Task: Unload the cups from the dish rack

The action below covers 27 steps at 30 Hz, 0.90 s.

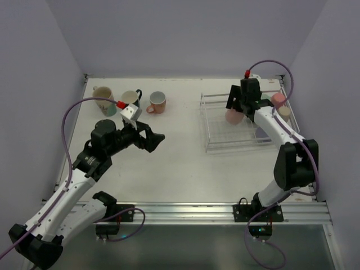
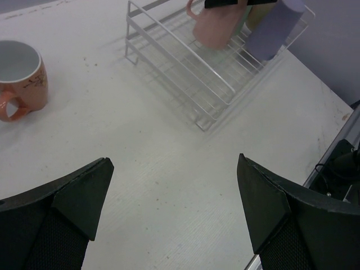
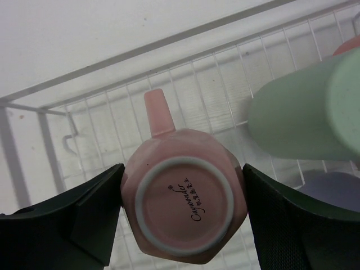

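The dish rack [image 1: 214,147] stands at the right of the table. My right gripper [image 3: 183,209] reaches down into it, its fingers pressed on both sides of an upside-down pink mug [image 3: 183,205], which also shows from above [image 1: 233,117]. A mint green tumbler [image 3: 304,112] and a lavender one [image 3: 332,191] lie beside it in the rack [image 3: 112,79]. Three mugs stand on the table at the back left: cream [image 1: 102,93], dark green [image 1: 131,97] and salmon [image 1: 157,102]. My left gripper [image 1: 157,138] hovers open over bare table, holding nothing [image 2: 174,202].
More cups [image 1: 278,101] sit at the rack's far right corner, by the right wall. The salmon mug [image 2: 22,76] stands left of the rack [image 2: 169,56] in the left wrist view. The table's front rail [image 1: 225,211] runs along the near edge.
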### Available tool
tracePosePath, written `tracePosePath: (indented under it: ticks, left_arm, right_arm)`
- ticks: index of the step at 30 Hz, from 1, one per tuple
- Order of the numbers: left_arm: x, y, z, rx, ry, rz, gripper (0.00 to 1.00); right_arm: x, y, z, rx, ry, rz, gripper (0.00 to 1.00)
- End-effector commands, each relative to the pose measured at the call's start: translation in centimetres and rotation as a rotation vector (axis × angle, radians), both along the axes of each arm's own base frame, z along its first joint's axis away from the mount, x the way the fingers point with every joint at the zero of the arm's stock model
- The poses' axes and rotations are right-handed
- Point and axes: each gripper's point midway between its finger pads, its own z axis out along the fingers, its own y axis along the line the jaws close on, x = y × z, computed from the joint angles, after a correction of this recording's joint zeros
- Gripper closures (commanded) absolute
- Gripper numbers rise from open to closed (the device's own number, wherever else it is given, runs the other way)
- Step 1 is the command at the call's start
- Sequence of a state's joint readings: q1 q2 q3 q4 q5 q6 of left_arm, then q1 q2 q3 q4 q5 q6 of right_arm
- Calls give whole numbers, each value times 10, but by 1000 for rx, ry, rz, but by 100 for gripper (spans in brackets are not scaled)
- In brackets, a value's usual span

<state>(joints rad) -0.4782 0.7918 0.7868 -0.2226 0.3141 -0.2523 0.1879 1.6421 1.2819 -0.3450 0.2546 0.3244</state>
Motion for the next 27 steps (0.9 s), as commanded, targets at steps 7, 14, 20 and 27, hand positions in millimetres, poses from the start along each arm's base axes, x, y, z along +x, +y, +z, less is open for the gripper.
tracePosePath:
  ticks: [7, 14, 20, 27]
  left_arm:
    - [-5, -28, 39, -177, 9, -117, 0]
    - [-7, -81, 47, -377, 148, -275, 3]
    - [4, -118, 51, -456, 189, -310, 3]
    - [24, -149, 64, -535, 194, -335, 3]
  right_arm:
    - [-17, 40, 99, 312, -298, 87, 69]
    - [-38, 50, 142, 543, -410, 123, 71]
    - [-61, 49, 178, 661, -503, 164, 71]
    - [-94, 72, 202, 811, -561, 301, 72]
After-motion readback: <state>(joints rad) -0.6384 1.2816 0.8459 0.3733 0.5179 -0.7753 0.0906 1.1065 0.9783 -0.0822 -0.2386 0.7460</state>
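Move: Shut in the right fingers at the rack, the pink cup is bound for the open left gripper, some 36 cm left, 21 back and 11 above. The green cup lies about 9 cm right and 1 farther out, the purple cup 12 right and 7 back, both 5 lower. From the left hand, the pink cup is roughly 20 cm ahead, 36 right, 14 below; the rack's left side 14 ahead, 23 right, 20 below; the orange cup 24 ahead, 1 left, 21 below. Lifting the pink cup about 14 cm, the right hand also draws back and somewhat left towards the other gripper, rolling its left side up nearly 40 degrees and tipping its fingers upward while keeping its grip. The left hand, still wide open, swings some 13 cm right to meet it, left side dipping, fingertips tipping down and turning clockwise. ##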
